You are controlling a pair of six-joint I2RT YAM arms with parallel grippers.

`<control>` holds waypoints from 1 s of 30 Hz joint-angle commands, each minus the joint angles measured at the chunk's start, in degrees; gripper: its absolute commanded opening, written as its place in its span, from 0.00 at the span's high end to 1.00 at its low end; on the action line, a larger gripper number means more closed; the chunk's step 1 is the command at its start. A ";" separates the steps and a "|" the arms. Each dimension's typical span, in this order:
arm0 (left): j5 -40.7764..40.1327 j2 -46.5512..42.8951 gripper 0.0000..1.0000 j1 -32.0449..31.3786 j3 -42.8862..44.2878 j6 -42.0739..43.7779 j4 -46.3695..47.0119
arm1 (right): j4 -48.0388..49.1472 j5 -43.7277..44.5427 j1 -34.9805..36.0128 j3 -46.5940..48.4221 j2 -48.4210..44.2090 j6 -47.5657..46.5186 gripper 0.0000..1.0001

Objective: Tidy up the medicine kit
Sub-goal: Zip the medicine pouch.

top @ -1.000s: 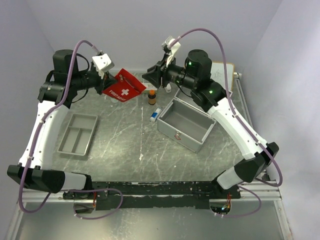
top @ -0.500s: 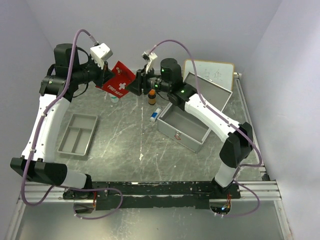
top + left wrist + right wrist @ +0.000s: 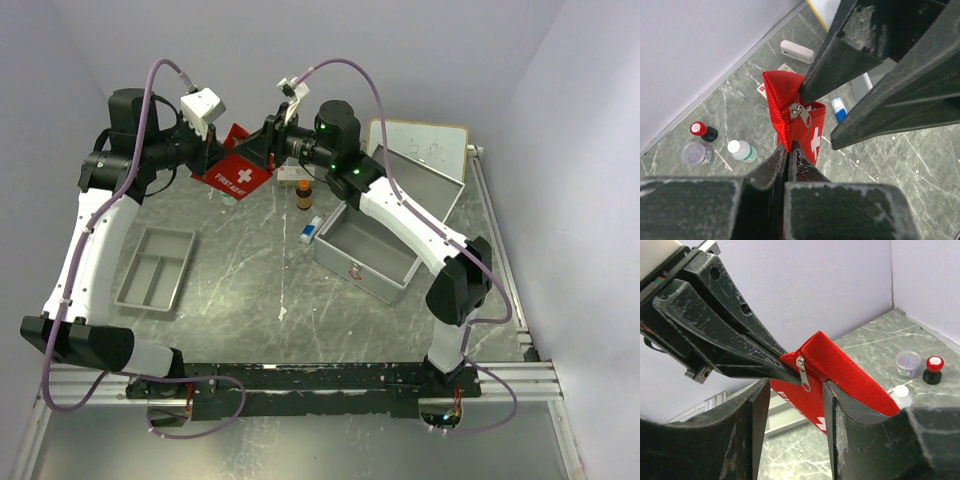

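The medicine kit (image 3: 347, 266), a silver case, stands open at centre right with its lid (image 3: 420, 172) tipped back. My left gripper (image 3: 208, 160) is shut on the edge of a flat red pouch (image 3: 236, 173) with a white cross and holds it above the back of the table. In the left wrist view the left gripper (image 3: 788, 146) pinches the pouch (image 3: 781, 100) just under its zipper pull (image 3: 801, 113). My right gripper (image 3: 796, 386) is open, and its fingers (image 3: 756, 405) straddle the zipper pull (image 3: 803, 373) at the pouch's (image 3: 852, 374) top corner.
A grey divided tray (image 3: 155, 268) lies at the left. An amber bottle (image 3: 304, 193), a blue-capped tube (image 3: 312, 230) and a white box (image 3: 290, 172) sit to the left of the kit. Below the pouch are a red-capped bottle (image 3: 701, 129), a clear jar (image 3: 696, 153) and a white bottle (image 3: 740, 150).
My right arm has swung left, bringing its gripper up to the pouch's zipper corner with the jaws a little wider. The left gripper has turned the pouch slightly.
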 commanded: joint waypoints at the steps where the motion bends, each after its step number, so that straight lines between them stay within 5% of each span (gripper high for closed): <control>1: 2.01 -1.67 0.93 0.21 0.99 0.80 -0.21 | 0.79 -1.85 -0.20 3.07 2.67 0.34 0.54; 9: 3.18 -1.81 0.93 0.20 0.98 1.38 -0.17 | 0.81 -0.88 -0.43 1.18 1.45 -0.52 0.57; 23: 4.92 -3.09 0.93 0.20 -0.41 3.32 -2.42 | 3.46 -0.75 -0.89 -0.14 0.85 0.62 1.00; 29: 5.06 -3.47 0.93 0.20 -0.98 4.34 -3.36 | 3.69 -1.80 -0.98 -1.06 0.15 0.87 1.00; 30: 5.02 -3.47 0.93 0.20 -0.99 4.42 -3.38 | 3.64 -2.28 -0.98 -1.21 0.04 0.92 0.89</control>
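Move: The half-open right fingers already straddle the zipper pull, its middle about 1 cm ahead, 1 cm left and 1 cm below their pinch point. The pouch's middle hangs roughly 6 cm below that hand, 1 cm back and 1 cm left; on the table some 34 cm down, the white-capped bottle stands about 18 cm ahead and 11 cm left, the brown bottle 17 cm ahead and 12 cm right. From the left hand, pinching the pouch's corner, the pull lies about 2 cm ahead, 3 cm right and 1 cm up. The right hand, pointing left at the pouch, sinks about 1.5 cm while easing slightly forward and left over the zipper pull, then nearly stops and shuts its fingers from half open, pinching the metal tab between the tips. The left hand keeps its closed pinch on the pouch corner beside the slider and draws back towards the base by about 1 cm, hardly turning. ##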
